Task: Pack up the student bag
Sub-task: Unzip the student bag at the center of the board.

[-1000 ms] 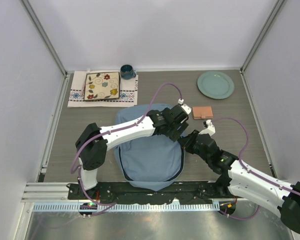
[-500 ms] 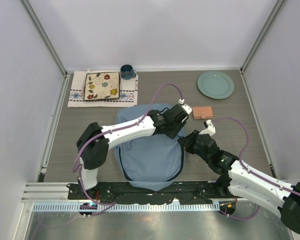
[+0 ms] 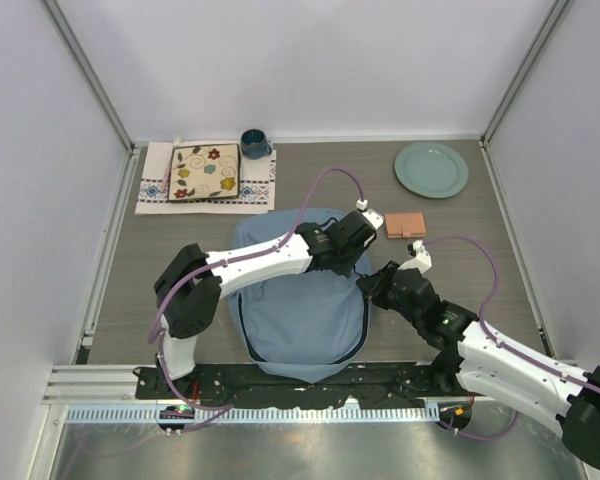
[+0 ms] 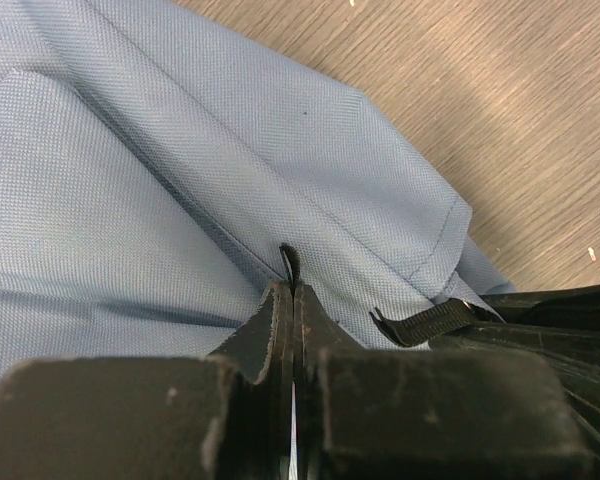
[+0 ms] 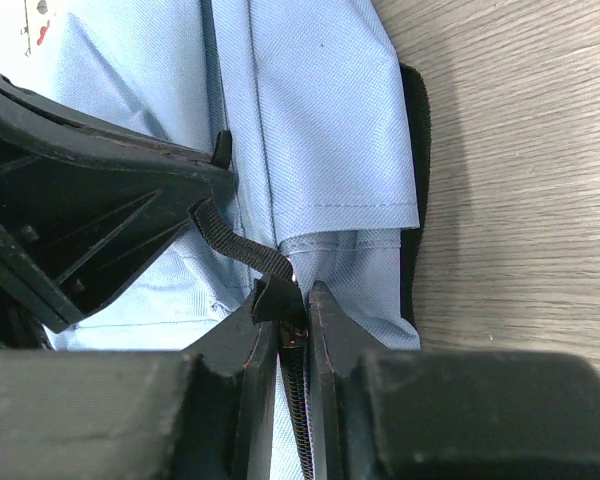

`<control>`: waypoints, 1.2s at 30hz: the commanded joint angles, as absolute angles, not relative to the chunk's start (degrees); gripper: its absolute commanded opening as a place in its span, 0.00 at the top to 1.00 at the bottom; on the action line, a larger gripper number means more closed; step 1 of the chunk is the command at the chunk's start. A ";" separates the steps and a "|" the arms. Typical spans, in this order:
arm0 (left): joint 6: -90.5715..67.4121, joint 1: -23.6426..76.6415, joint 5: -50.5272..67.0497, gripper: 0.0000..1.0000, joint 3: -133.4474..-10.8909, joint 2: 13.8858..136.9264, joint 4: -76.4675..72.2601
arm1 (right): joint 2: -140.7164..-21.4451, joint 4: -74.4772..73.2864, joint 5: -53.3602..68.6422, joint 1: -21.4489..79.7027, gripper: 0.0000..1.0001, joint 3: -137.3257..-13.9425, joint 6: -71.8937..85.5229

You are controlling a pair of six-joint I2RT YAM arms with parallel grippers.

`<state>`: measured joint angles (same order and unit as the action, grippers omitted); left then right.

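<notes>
The student bag (image 3: 300, 310), a dusty-blue backpack, lies flat on the table between the arms. My left gripper (image 3: 355, 265) is down on its right edge and shut. In the left wrist view its fingertips (image 4: 278, 300) press together at a seam of the bag (image 4: 130, 200), with a small dark tab (image 4: 288, 258) poking out between them. My right gripper (image 3: 370, 290) sits just beside it, shut on the bag's zipper line (image 5: 298, 400). A black webbing strap (image 5: 235, 245) ends at that gripper's tips. The left gripper's black body (image 5: 80, 190) fills the left of the right wrist view.
A small brown book (image 3: 405, 224) lies right of the bag, and a teal plate (image 3: 432, 169) sits at the back right. A floral book (image 3: 204, 172) rests on a patterned cloth (image 3: 150, 190) at the back left, next to a dark blue mug (image 3: 254, 143). White walls close three sides.
The left gripper's jaws have closed from open onto the bag's seam, and it has shifted slightly towards the bag's right edge. The right arm has not moved.
</notes>
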<state>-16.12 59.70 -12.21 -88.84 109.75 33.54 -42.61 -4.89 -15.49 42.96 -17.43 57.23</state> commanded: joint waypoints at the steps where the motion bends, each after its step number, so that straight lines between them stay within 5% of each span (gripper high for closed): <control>1: -18.10 59.50 -14.94 1.00 -85.70 105.56 31.74 | -40.87 -5.27 -18.63 42.80 0.92 -18.46 58.36; 9: -20.83 59.06 -21.70 1.00 -79.81 98.62 30.15 | -39.55 -8.00 -20.83 42.80 0.99 -18.28 59.68; 36: -29.97 50.19 -34.80 1.00 -51.86 65.93 36.90 | -40.78 -12.92 -24.78 42.80 0.99 -20.13 61.17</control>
<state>-28.49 52.14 -29.06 -54.33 71.26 32.71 -40.14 -10.39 -19.31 43.18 -17.74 60.84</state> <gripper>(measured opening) 0.009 0.192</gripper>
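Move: The left fingers already pinch the zip pull; the far end of the zip's run, its left end, lies about 22 cm to their left, roughly level in reach and height. The zip tab held in the right fingers is some 3 cm right and 3 cm back of the left hand, the brown wallet 13 cm right, 12 cm ahead and 6 cm lower. From the right hand the zip's left end lies some 25 cm left and 3 cm ahead. Keep the left gripper shut on the zip pull, lift it about 3 cm clear beside the right fingers, then draw it some 19 cm left across the bag along the zip, away from the right gripper, turning the wrist counter-clockwise nearly 30 degrees. Keep the right gripper pinched on the zip tab as the anchor, letting it ease a centimetre or two right. ##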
